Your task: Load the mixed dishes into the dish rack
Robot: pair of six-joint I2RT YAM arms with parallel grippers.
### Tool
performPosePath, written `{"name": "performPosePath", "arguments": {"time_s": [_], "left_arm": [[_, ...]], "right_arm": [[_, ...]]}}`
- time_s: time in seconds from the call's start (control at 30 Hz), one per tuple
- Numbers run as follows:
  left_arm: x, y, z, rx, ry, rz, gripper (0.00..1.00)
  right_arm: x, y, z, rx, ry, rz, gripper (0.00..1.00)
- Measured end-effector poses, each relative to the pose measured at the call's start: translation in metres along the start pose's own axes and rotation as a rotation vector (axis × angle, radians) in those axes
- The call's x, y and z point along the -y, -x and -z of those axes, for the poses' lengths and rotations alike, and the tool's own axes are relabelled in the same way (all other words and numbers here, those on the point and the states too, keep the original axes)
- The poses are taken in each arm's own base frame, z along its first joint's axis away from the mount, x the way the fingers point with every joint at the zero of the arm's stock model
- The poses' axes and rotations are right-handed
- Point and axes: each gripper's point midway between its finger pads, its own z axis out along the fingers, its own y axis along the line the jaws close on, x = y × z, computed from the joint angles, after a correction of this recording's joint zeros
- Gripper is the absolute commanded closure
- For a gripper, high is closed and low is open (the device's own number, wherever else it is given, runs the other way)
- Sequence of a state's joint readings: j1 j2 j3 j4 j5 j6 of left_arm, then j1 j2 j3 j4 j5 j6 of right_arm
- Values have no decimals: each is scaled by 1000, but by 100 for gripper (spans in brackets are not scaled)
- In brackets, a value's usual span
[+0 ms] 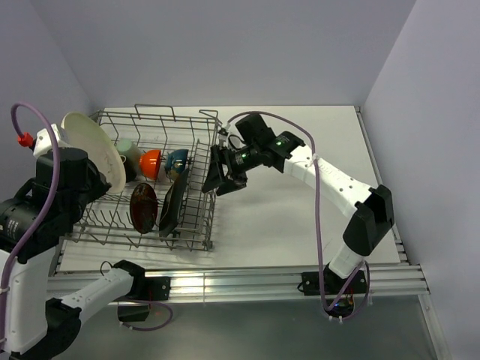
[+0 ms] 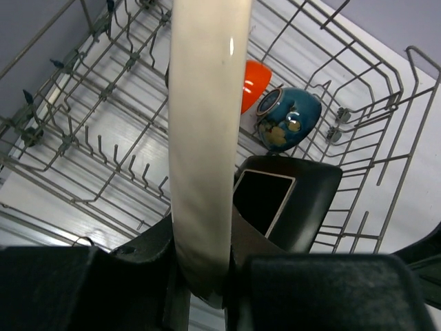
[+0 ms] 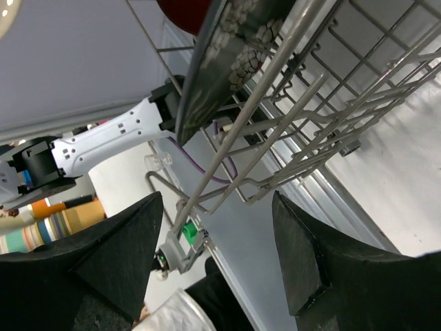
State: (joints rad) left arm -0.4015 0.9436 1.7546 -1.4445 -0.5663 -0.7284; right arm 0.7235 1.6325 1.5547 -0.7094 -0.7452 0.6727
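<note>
My left gripper (image 1: 96, 180) is shut on the rim of the pale cream round plate (image 1: 91, 148) and holds it upright above the left end of the dish rack (image 1: 196, 225). In the left wrist view the plate (image 2: 207, 124) stands edge-on over the rack tines (image 2: 103, 148), clamped at the gripper (image 2: 203, 276). The rack holds the orange bowl (image 1: 150, 163), dark blue bowl (image 1: 178, 159), red floral plate (image 1: 142, 208) and black square plate (image 1: 173, 202). My right gripper (image 1: 222, 180) is open and empty at the rack's right side, its fingers (image 3: 310, 255) astride the rack wires (image 3: 296, 117).
A green cup (image 1: 124, 147) sits at the rack's back left. The white table (image 1: 300, 217) lies to the right of the rack. Grey walls close in on the left, back and right. An aluminium rail (image 1: 247, 281) runs along the near edge.
</note>
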Motion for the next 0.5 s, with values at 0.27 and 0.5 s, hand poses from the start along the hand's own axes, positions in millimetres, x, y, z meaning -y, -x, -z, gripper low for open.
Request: {"name": "performPosePath", "arguments": {"time_s": [0.27,0.5], "left_arm": [[-21,-29,-1,-47,39,16,100],[-21,-36,-5,-73,46,-1,100]], "right_arm": [[5,4,-31,-67,-18,1,82],[5,3,-29,-69,-59,-164,100]]}}
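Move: The left hand holds the green-and-cream plate high over the rack. The empty tines it seems headed for lie about 23 cm below, 5 cm left and 2 cm ahead; the red plate is some 4 cm right and 2 cm ahead, 21 cm down. From the open right hand, the rack's right top rail is about 2 cm left and 2 cm below, level fore and aft. The black plate stands 10 cm left, 1 cm ahead and 9 cm lower; the blue bowl 10 cm left, 14 cm ahead and 12 cm lower. The right hand reaches about 2.5 cm left and 2 cm down onto the rack's right-hand rim, its open fingers closing almost fully to pinch the wire, then stays there while the wrist turns some 10 degrees. Meanwhile the left hand keeps its grip on the green-and-cream plate and lowers it about 4 cm towards the rack, easing some 2 cm back as it sinks, with barely any tilt. ##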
